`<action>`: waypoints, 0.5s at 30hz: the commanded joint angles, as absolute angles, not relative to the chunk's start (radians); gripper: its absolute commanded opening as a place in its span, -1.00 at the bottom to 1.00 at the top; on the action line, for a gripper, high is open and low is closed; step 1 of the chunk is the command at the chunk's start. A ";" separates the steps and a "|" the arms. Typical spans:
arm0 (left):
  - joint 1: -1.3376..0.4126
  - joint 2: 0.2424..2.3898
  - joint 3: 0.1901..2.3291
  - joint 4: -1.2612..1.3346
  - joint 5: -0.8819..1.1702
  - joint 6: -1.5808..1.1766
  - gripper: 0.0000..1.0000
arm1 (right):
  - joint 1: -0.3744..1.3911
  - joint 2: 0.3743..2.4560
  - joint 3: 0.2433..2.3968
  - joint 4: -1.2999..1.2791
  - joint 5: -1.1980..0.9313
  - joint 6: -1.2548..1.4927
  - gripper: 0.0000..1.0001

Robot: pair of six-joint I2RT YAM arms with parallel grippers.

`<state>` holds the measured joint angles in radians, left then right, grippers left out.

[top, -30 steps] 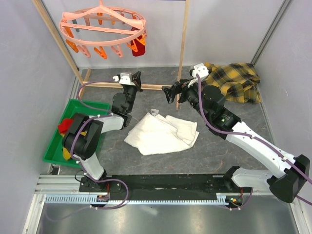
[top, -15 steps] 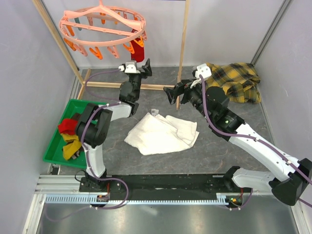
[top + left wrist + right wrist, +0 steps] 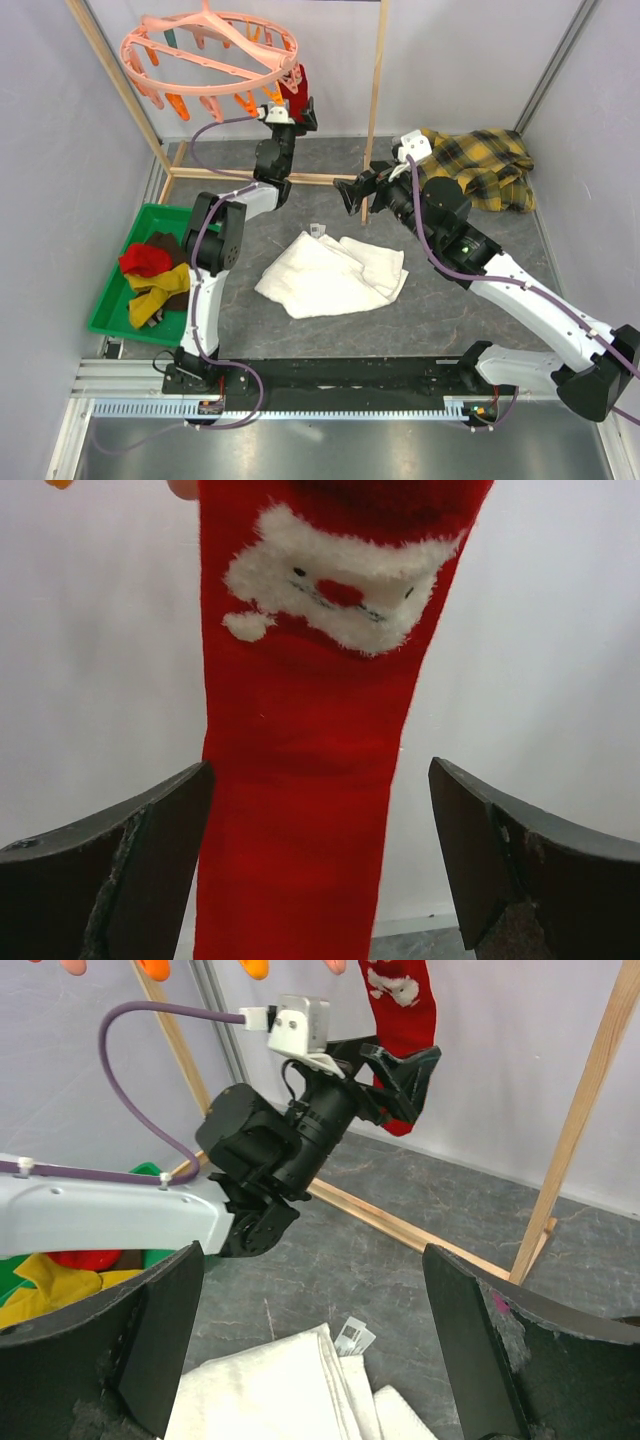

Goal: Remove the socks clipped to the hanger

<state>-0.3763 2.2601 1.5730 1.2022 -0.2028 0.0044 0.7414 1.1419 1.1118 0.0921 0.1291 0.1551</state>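
Observation:
The salmon-pink hanger [image 3: 210,45] hangs at the back left. One red sock [image 3: 293,88] with a white Santa face stays clipped to its right side. My left gripper [image 3: 302,112] is raised to it and open. In the left wrist view the red sock [image 3: 300,800] hangs between the open fingers [image 3: 150,870] of the left gripper [image 3: 320,870], close to the left one. My right gripper [image 3: 350,190] hovers open over the table; between its fingers [image 3: 490,1350] the right wrist view shows the left gripper [image 3: 400,1072] at the sock [image 3: 402,1015]. Red, mustard and brown socks [image 3: 152,282] lie in the tray.
A green tray [image 3: 105,318] sits at the left edge. A white towel [image 3: 335,272] lies mid-table and a yellow-black plaid shirt [image 3: 482,162] at the back right. The wooden rack's post [image 3: 376,95] and floor bar [image 3: 320,179] stand between the arms.
The left arm moved level across to the hanger's red sock, and its jaws went from shut to open. The right arm barely moved.

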 commanded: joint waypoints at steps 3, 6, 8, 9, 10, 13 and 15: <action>-0.379 2.394 1.808 1.131 -0.170 0.009 0.94 | 0.738 1.167 1.169 0.141 0.118 0.110 0.96; -0.380 2.451 1.899 1.080 -0.212 0.009 0.63 | 0.736 1.178 1.178 0.146 0.117 0.107 0.96; -0.380 2.430 1.893 1.085 -0.212 0.011 -0.31 | 0.738 1.189 1.186 0.146 0.114 0.103 0.96; -0.379 2.419 1.873 1.085 -0.187 0.014 -0.57 | 0.738 1.187 1.187 0.146 0.114 0.100 0.96; -0.379 2.411 1.864 1.088 -0.177 0.018 -0.96 | 0.736 1.190 1.187 0.146 0.114 0.100 0.96; -0.373 2.382 1.824 1.094 -0.144 0.025 -0.97 | 0.738 1.192 1.184 0.149 0.123 0.094 0.96; -0.365 2.355 1.781 1.095 -0.121 0.009 -0.97 | 0.736 1.192 1.183 0.150 0.120 0.101 0.96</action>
<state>-0.3763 2.4363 1.8370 1.0737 -0.1703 0.0071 0.7414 1.1912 1.1362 0.1123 0.1287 0.1108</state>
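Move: The red sock hangs just beyond the left hand's open fingers, its middle about 4 cm ahead, 1 cm to the left and 5 cm higher. An empty orange clip dangles about 9 cm to the left of the hand, 2 cm ahead and 13 cm up. The hanger ring's centre lies about 21 cm left, 6 cm ahead and 20 cm up. From the idle right hand the sock is roughly 33 cm ahead and 12 cm left, about level. The left hand, fingers open and still pointing forward and tilted up, reaches about 4 cm forward to the hanging red sock while easing some 2 cm right, so that the fingers come to its right-hand edge, and sinking about 2 cm. As the forward reach ends the fingers snap almost fully shut there at the lower part of the sock, below the Santa face, seeming to pinch that edge, and the hand then holds its place with hardly any turn of the wrist. ##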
